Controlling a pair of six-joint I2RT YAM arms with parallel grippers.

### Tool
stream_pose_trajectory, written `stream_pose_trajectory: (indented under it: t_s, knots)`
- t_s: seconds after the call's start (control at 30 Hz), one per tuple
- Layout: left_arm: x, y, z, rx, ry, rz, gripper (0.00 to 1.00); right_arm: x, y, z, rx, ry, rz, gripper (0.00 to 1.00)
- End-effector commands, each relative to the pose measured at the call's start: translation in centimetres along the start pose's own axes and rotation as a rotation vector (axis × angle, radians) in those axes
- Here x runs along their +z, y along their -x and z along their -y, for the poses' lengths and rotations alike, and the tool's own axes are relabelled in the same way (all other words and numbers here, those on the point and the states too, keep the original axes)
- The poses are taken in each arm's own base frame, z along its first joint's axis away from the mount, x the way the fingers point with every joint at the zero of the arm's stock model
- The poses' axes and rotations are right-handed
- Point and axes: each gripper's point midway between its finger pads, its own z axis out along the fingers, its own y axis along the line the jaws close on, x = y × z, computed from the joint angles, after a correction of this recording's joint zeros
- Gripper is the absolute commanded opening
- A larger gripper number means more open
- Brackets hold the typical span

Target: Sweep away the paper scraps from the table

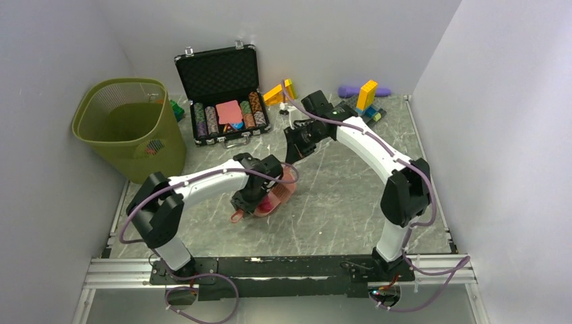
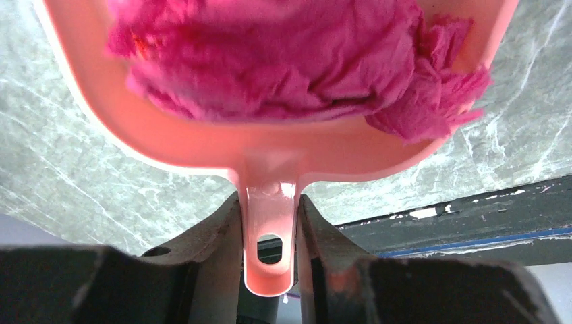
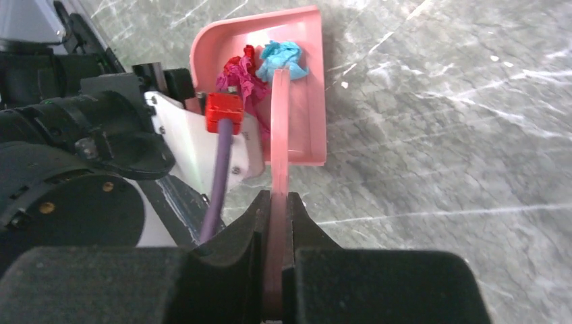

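My left gripper (image 2: 268, 202) is shut on the handle (image 2: 270, 229) of a pink dustpan (image 2: 202, 145), which sits mid-table (image 1: 273, 199). Crumpled magenta paper scraps (image 2: 270, 61) fill the pan. From the right wrist view the dustpan (image 3: 310, 81) also holds a light blue scrap (image 3: 280, 57) beside red and magenta ones (image 3: 236, 74). My right gripper (image 3: 276, 202) is shut on a thin pink brush (image 3: 280, 121) whose far end reaches into the pan against the scraps. From above, the right gripper (image 1: 297, 145) hangs just behind the pan. No loose scraps show on the grey marble table (image 1: 337, 196).
An olive mesh bin (image 1: 128, 128) stands at the back left. An open black case of poker chips (image 1: 226, 94) lies behind the pan. Toy bricks (image 1: 367, 94) and a yellow-orange block (image 1: 280, 92) sit along the back wall. White walls close three sides.
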Motion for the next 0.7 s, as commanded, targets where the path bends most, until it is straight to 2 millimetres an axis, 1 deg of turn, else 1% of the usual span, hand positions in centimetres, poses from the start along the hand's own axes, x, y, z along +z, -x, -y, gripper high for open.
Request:
stream_pose_trajectory:
  t_s: [0.0, 0.13, 0.23, 0.3, 0.37, 0.43, 0.5, 0.57, 0.67]
  knots:
    - [-1.9, 1.2, -0.9, -0.030, 0.041, 0.150, 0.00, -4.1, 1.8, 0.5, 0.035, -0.170, 0.125, 0.00]
    - [-3.2, 1.5, -1.3, -0.050, 0.043, 0.214, 0.00, -8.3, 2.9, 2.6, 0.084, -0.355, 0.259, 0.00]
    - [-4.3, 1.7, -1.5, -0.065, 0.037, 0.264, 0.00, -12.4, 3.7, 4.2, 0.112, -0.532, 0.400, 0.00]
    - [-5.2, 2.0, -1.6, -0.077, 0.029, 0.306, 0.00, -14.7, 4.1, 4.6, 0.119, -0.604, 0.507, 0.00]
    - [-6.0, 2.0, -1.7, -0.087, 0.025, 0.327, 0.00, -17.0, 4.1, 4.8, 0.141, -0.670, 0.601, 0.00]
    - [-6.6, 2.1, -2.1, -0.098, 0.035, 0.337, 0.00, -19.2, 4.0, 4.5, 0.160, -0.712, 0.695, 0.00]
    - [-7.6, 2.3, -2.8, -0.121, 0.051, 0.345, 0.00, -20.5, 3.6, 4.6, 0.182, -0.746, 0.754, 0.00]
    - [-8.6, 2.5, -3.7, -0.155, 0.061, 0.351, 0.00, -21.2, 3.2, 4.7, 0.197, -0.766, 0.785, 0.00]
    - [-10.2, 3.1, -4.9, -0.208, 0.031, 0.394, 0.00, -21.3, 2.7, 4.8, 0.209, -0.778, 0.795, 0.00]
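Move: The left hand grips the dustpan's handle; the scrap-filled pan lies about 9 cm to its right, 6 cm ahead and 2 cm lower, while the bin stands some 22 cm ahead and 28 cm to its left. The poker-chip case lies about 27 cm ahead and 3 cm left. From the brush-holding right hand, the dustpan is roughly 6 cm back, 6 cm left and 14 cm below, with the toy bricks some 17 cm ahead and 19 cm right. Keeping its hold on the brush, the right hand swings away from the dustpan, about 15 cm to the right and 13 cm up, while turning clockwise so that its fingers go from pointing down-left to pointing mostly forward. The left hand keeps pinching the dustpan's handle and raises the loaded pan some 7 cm, drifting a little forward as the wrist tilts 15 to 20 degrees to bring the pan's open front up. ##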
